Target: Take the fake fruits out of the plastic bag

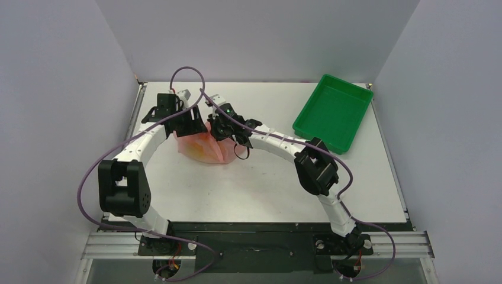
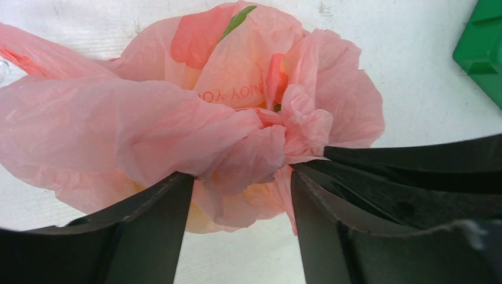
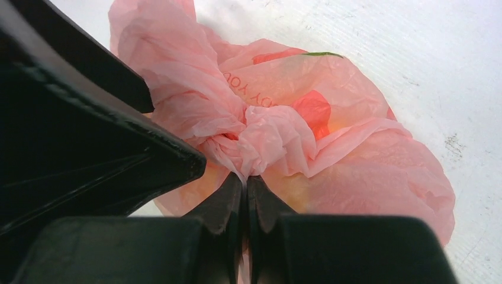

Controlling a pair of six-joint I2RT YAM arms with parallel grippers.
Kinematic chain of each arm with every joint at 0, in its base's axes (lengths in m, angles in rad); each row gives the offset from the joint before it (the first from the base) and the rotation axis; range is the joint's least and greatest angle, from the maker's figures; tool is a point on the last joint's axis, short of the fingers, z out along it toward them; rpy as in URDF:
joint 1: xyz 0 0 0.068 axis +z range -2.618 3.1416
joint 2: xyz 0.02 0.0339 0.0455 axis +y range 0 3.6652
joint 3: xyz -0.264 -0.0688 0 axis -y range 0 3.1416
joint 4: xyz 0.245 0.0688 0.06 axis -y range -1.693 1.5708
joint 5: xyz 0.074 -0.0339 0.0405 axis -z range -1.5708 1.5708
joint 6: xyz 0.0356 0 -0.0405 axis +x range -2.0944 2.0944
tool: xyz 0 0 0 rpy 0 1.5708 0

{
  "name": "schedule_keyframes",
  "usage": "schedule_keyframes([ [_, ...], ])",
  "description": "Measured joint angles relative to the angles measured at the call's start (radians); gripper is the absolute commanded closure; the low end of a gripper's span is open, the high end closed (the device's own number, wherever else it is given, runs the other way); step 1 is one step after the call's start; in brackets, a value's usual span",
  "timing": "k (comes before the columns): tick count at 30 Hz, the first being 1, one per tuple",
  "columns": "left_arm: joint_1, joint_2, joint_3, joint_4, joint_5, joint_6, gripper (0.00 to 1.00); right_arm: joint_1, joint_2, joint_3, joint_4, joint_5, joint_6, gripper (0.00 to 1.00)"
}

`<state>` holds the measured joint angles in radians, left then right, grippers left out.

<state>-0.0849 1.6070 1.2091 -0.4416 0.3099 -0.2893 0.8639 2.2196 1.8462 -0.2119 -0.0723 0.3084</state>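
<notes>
The pink plastic bag (image 1: 204, 148) lies crumpled on the white table, left of centre, with its top bunched into a knot-like wad (image 3: 266, 133). The fake fruits are inside it and show only as a yellow-orange glow (image 3: 299, 189) through the film. My left gripper (image 2: 240, 174) is open, its fingers straddling a fold of the plastic bag (image 2: 177, 112) without pinching it. My right gripper (image 3: 245, 177) is shut on a pinch of film just below the wad. Both grippers meet over the bag's top, left gripper (image 1: 194, 125) and right gripper (image 1: 228, 133).
A rigid green tray (image 1: 334, 112) stands at the back right of the table, its corner also at the left wrist view's right edge as green tray (image 2: 482, 50). Grey walls enclose the table on three sides.
</notes>
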Motion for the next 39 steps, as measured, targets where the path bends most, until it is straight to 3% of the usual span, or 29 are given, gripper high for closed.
schedule_keyframes([
  [5, -0.005, 0.016, 0.000, -0.023, -0.026, 0.012, 0.59, 0.001, -0.023, -0.029, 0.023, -0.018, 0.012, 1.00],
  [8, -0.007, 0.016, 0.006, -0.033, -0.043, 0.015, 0.76, 0.002, -0.029, -0.031, 0.029, -0.026, 0.018, 1.00],
  [15, -0.007, 0.011, 0.011, -0.036, -0.108, 0.019, 1.00, -0.011, -0.053, -0.095, 0.086, -0.048, 0.045, 1.00],
  [20, 0.027, -0.006, 0.010, -0.040, -0.119, 0.000, 1.00, -0.050, -0.085, -0.183, 0.179, -0.111, 0.116, 1.00],
  [27, 0.133, -0.023, -0.007, -0.014, -0.016, -0.048, 1.00, -0.112, -0.109, -0.276, 0.314, -0.215, 0.223, 1.00],
  [33, 0.142, -0.022, -0.009, -0.004, 0.051, -0.065, 1.00, -0.123, -0.116, -0.283, 0.299, -0.224, 0.219, 0.88],
  [39, 0.146, -0.021, -0.009, 0.008, 0.080, -0.067, 1.00, -0.104, -0.153, -0.255, 0.196, -0.165, 0.134, 0.63],
])
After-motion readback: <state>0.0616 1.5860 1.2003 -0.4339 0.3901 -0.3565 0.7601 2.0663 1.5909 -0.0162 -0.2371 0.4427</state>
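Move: The pink bag's bunched neck lies between the left hand's open pads, about 1 cm ahead, level sideways and 1 cm below the hand point. From that hand, the yellow fruit in the bag is some 3 cm back, 1 cm left and 8 cm down, and the red, leafed fruit roughly 6 cm ahead, 3 cm right and 8 cm down. The right hand already pinches a fold; the neck is about level ahead, 3 cm to its left, at its height. The left hand sinks about 1 cm and shuts its open fingers on the bunched neck while the right keeps its pinch on the fold; then the two draw apart, the left going some 5 cm left and about 2 cm up before easing back 1 cm, the right some 4 cm to its right. While pulling, the right hand rolls its left side up about 15 degrees, then lets its fingers part a quarter of the way and rises 1 cm, the fold now loose between them. ##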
